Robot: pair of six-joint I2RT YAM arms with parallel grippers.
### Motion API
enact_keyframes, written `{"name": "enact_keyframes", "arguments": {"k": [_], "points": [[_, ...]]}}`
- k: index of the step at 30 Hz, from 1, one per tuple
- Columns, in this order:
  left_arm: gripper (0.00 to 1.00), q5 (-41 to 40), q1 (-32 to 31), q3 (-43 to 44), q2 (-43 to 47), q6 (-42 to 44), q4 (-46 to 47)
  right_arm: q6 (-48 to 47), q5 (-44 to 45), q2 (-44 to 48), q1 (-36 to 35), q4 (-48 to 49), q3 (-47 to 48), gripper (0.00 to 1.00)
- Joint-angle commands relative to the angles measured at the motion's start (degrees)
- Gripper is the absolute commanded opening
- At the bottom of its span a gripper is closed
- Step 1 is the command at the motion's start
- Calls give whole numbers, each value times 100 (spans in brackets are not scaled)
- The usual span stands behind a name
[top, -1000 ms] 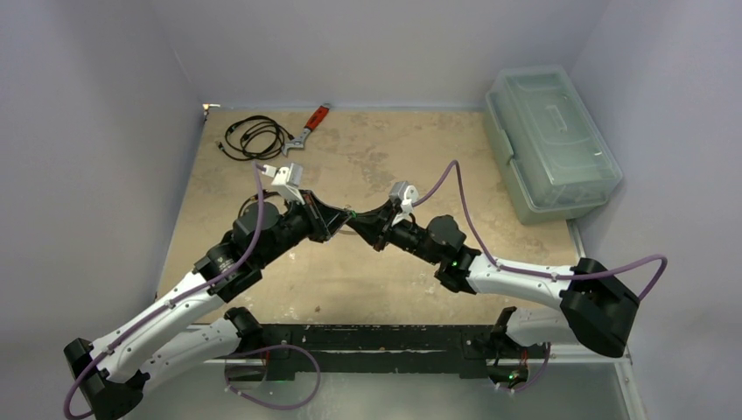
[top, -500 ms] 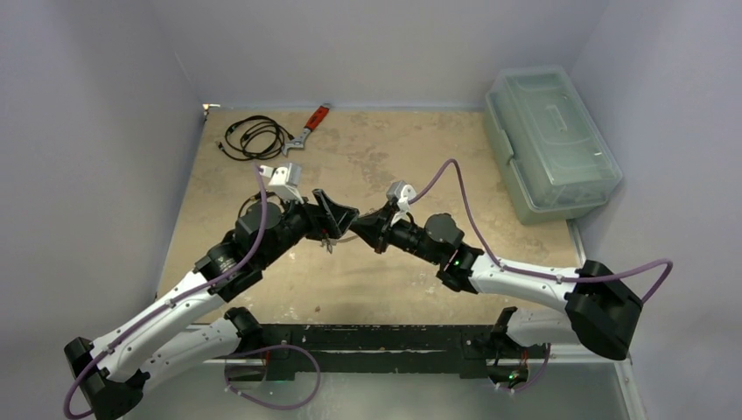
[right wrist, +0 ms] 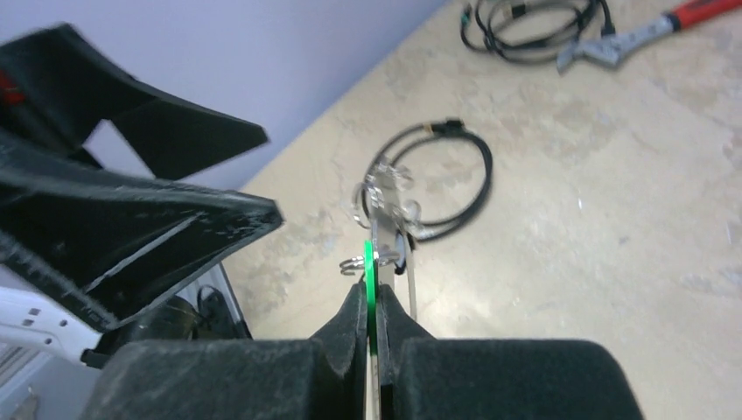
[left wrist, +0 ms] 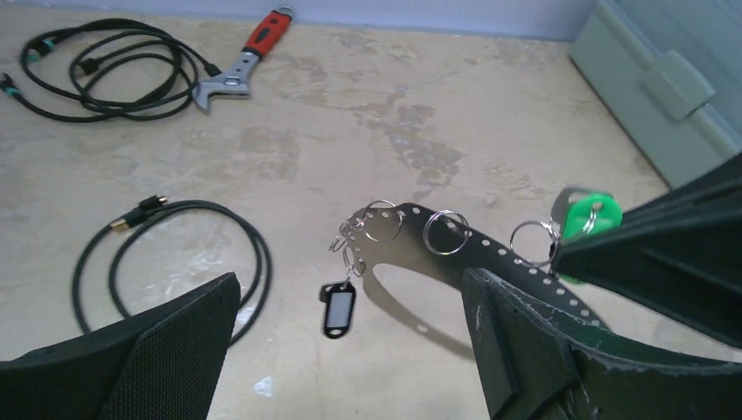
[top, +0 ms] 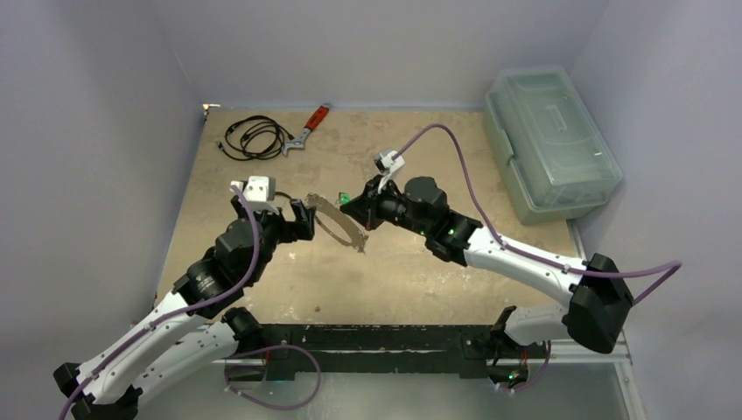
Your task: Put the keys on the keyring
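Observation:
The keyring (top: 337, 224) is a thin grey metal loop hanging in the air between the two arms. My right gripper (top: 362, 206) is shut on its right side, with the green key tag (right wrist: 369, 262) pinched edge-on between the pads beside the metal band (right wrist: 378, 229). In the left wrist view the keyring (left wrist: 472, 249) carries several small rings. A dark key tag with a white window (left wrist: 338, 308) dangles from its left end, and the green tag (left wrist: 588, 215) sits at the right. My left gripper (left wrist: 350, 346) stands open just left of the loop, touching nothing.
A black cable coil (top: 254, 137) and a red-handled wrench (top: 307, 129) lie at the far left of the table. A second cable loop (left wrist: 171, 254) lies below the left gripper. A clear lidded box (top: 551, 140) stands at the right edge.
My left gripper has opened, let go of the keyring and drawn back to the left. The right gripper has stayed shut and held the keyring roughly in place.

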State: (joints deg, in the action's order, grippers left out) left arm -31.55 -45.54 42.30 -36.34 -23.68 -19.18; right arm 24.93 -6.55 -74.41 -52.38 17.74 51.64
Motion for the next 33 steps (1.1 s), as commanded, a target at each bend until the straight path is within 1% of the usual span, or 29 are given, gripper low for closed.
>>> {"name": "enact_keyframes", "arguments": {"k": [1, 2, 4, 7, 10, 13, 19, 23, 26, 28, 30, 33], "points": [[97, -409, -7, -167, 358, 797, 173, -258, 104, -409, 44, -1746, 1162, 0], [97, -433, -6, -176, 404, 901, 173, -514, 163, -530, 44, -2148, 1410, 0], [97, -499, -8, -168, 462, 1065, 129, -1054, 577, -748, 35, -2898, 1864, 0], [97, -504, -11, -171, 462, 1200, 66, -1658, 1146, -1041, 4, -3563, 2275, 0], [97, -476, -9, -137, 367, 1290, -54, -2103, 1727, -1331, -30, -3967, 2650, 0], [96, -530, -10, -56, 267, 1295, -218, -2333, 2152, -1663, -52, -4292, 2997, 0], [96, -659, -14, -56, 456, 1324, -285, -2653, 2572, -2468, -53, -4724, 3839, 0], [96, -785, -7, -171, 762, 1341, -249, -2712, 2586, -3080, -53, -4996, 4714, 0], [96, -879, -7, -187, 837, 1331, -274, -2658, 2649, -3662, -53, -5369, 5930, 0], [96, -898, -7, -174, 834, 1313, -308, -2449, 2669, -4015, -53, -5725, 6632, 0], [96, -897, -7, -163, 815, 1293, -342, -2189, 2487, -4162, -53, -5753, 6830, 0], [96, -820, -7, -161, 780, 1285, -371, -1932, 2499, -4187, 71, -5578, 6371, 0]]}}
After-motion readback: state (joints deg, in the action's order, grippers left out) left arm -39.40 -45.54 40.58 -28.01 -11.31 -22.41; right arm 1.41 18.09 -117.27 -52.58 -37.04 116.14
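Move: The right hand already holds the green key tag, with the keyring hanging from it, its middle about 2 cm left and 5 cm below. The open table it is carried over lies about 22 cm ahead, 7 cm left and 26 cm below; the wrench is some 34 cm ahead and 15 cm left, the looped cable 12 cm ahead and 20 cm left, both at table height. From the left hand that open patch is roughly 22 cm ahead, 5 cm right. Forward and down goes the right hand, swinging the keyring out towards the wrench, some 14 cm forward in all; it sinks about 9 cm, then climbs back 4 while veering left. Its wrist rolls some 50 degrees so the shut fingers, still pinching the green key tag, tip downward. The left hand, empty and wide open, draws about 5 cm left, away from the keyring. ##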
